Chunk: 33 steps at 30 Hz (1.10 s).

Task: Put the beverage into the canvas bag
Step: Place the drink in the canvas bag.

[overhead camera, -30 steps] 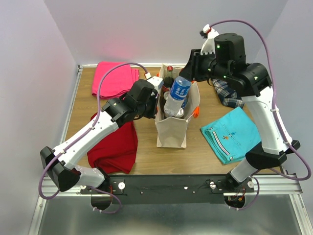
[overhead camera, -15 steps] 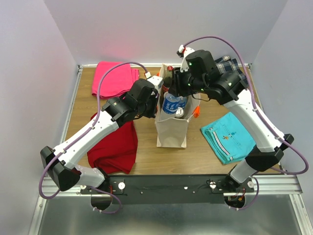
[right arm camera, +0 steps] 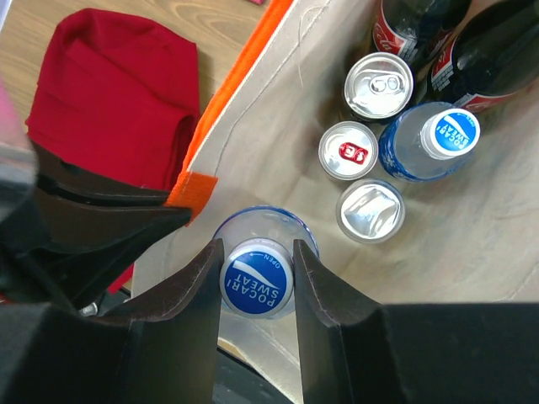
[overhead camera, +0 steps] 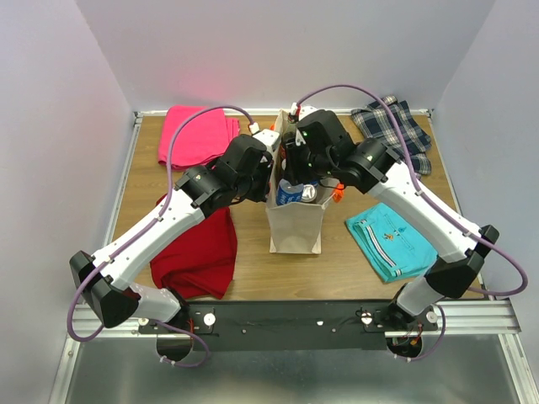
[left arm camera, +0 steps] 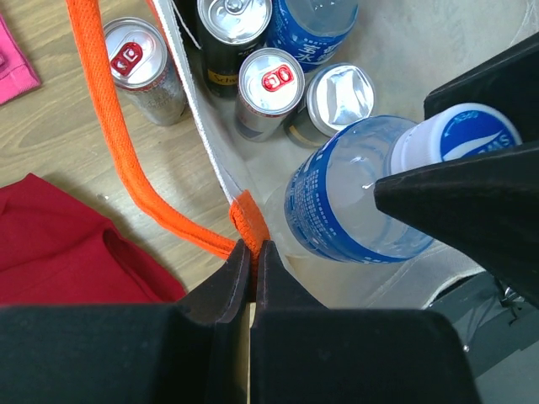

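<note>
The canvas bag (overhead camera: 296, 225) stands upright mid-table, its orange strap (left arm camera: 109, 143) hanging outside. My left gripper (left arm camera: 251, 251) is shut on the bag's left rim at the orange strap tab (right arm camera: 192, 189), holding the mouth apart. The beverage, a clear bottle with a blue label (left arm camera: 349, 206), hangs upright inside the bag's mouth (overhead camera: 290, 192). My right gripper (right arm camera: 257, 282) is shut on its blue cap (right arm camera: 257, 278) from above. Several cans (right arm camera: 349, 150), a second blue-capped bottle (right arm camera: 425, 143) and dark cola bottles (right arm camera: 413, 29) stand on the bag's floor.
One can (left arm camera: 139, 59) stands on the wood just outside the bag's left wall. A pink cloth (overhead camera: 198, 135) lies at the back left, a red cloth (overhead camera: 198, 248) at the front left, a plaid cloth (overhead camera: 396, 130) at the back right, and a teal cloth (overhead camera: 396, 236) at the front right.
My right arm has swung left and down, carrying the bottle from above the bag into its mouth. The left arm has kept its hold on the rim.
</note>
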Available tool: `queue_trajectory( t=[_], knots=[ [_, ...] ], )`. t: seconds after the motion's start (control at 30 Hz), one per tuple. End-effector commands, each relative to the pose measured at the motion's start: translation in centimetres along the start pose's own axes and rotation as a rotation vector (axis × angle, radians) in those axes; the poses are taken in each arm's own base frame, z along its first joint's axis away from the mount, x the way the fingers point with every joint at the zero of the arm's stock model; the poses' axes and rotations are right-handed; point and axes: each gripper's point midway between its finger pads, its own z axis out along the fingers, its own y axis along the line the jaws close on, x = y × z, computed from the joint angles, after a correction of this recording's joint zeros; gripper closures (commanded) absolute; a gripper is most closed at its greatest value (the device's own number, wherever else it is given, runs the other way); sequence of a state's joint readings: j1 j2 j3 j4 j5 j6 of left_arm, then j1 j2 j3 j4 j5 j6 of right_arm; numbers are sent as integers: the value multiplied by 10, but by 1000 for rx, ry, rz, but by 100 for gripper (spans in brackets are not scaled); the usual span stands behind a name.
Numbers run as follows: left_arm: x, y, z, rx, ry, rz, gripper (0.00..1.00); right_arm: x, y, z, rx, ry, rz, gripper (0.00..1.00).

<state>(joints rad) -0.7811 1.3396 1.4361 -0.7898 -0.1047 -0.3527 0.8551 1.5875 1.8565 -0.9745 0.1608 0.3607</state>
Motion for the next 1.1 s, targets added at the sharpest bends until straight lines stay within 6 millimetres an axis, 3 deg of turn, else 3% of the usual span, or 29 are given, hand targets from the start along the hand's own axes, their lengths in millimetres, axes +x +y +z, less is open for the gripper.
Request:
queue_trajectory(
  t=[0.0, 1.07],
  knots=[
    [-56, -15, -33, 55, -201, -23, 100, -23, 12, -17, -46, -128, 53, 99],
    [-63, -25, -38, 116, -238, -27, 100, 53, 13, 50, -39, 26, -11, 99]
  ],
)
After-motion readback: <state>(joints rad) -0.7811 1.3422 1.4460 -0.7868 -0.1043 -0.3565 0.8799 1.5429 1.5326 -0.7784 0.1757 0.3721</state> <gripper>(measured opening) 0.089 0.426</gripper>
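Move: The right hand holds the drink bottle by its cap over the bag's near left part; the free spot on the bag's floor lies about 28 cm below and 1 cm back. The silver can stands some 7 cm ahead and 5 cm right, the red-tab can about 10 cm ahead in line, and the other bottle roughly 14 cm ahead and 6 cm right. From the left hand, the spot is about 7 cm right and 24 cm down. Nearly straight down, the right hand lowers the hanging bottle about 8 cm into the bag, beside the silver and red-tab cans, slowing to a stop at the end. The wrist tilts only some 5 degrees and the fingers keep their pinch on the cap. The left hand stays put, still pinching the orange strap at the bag's near left rim. ##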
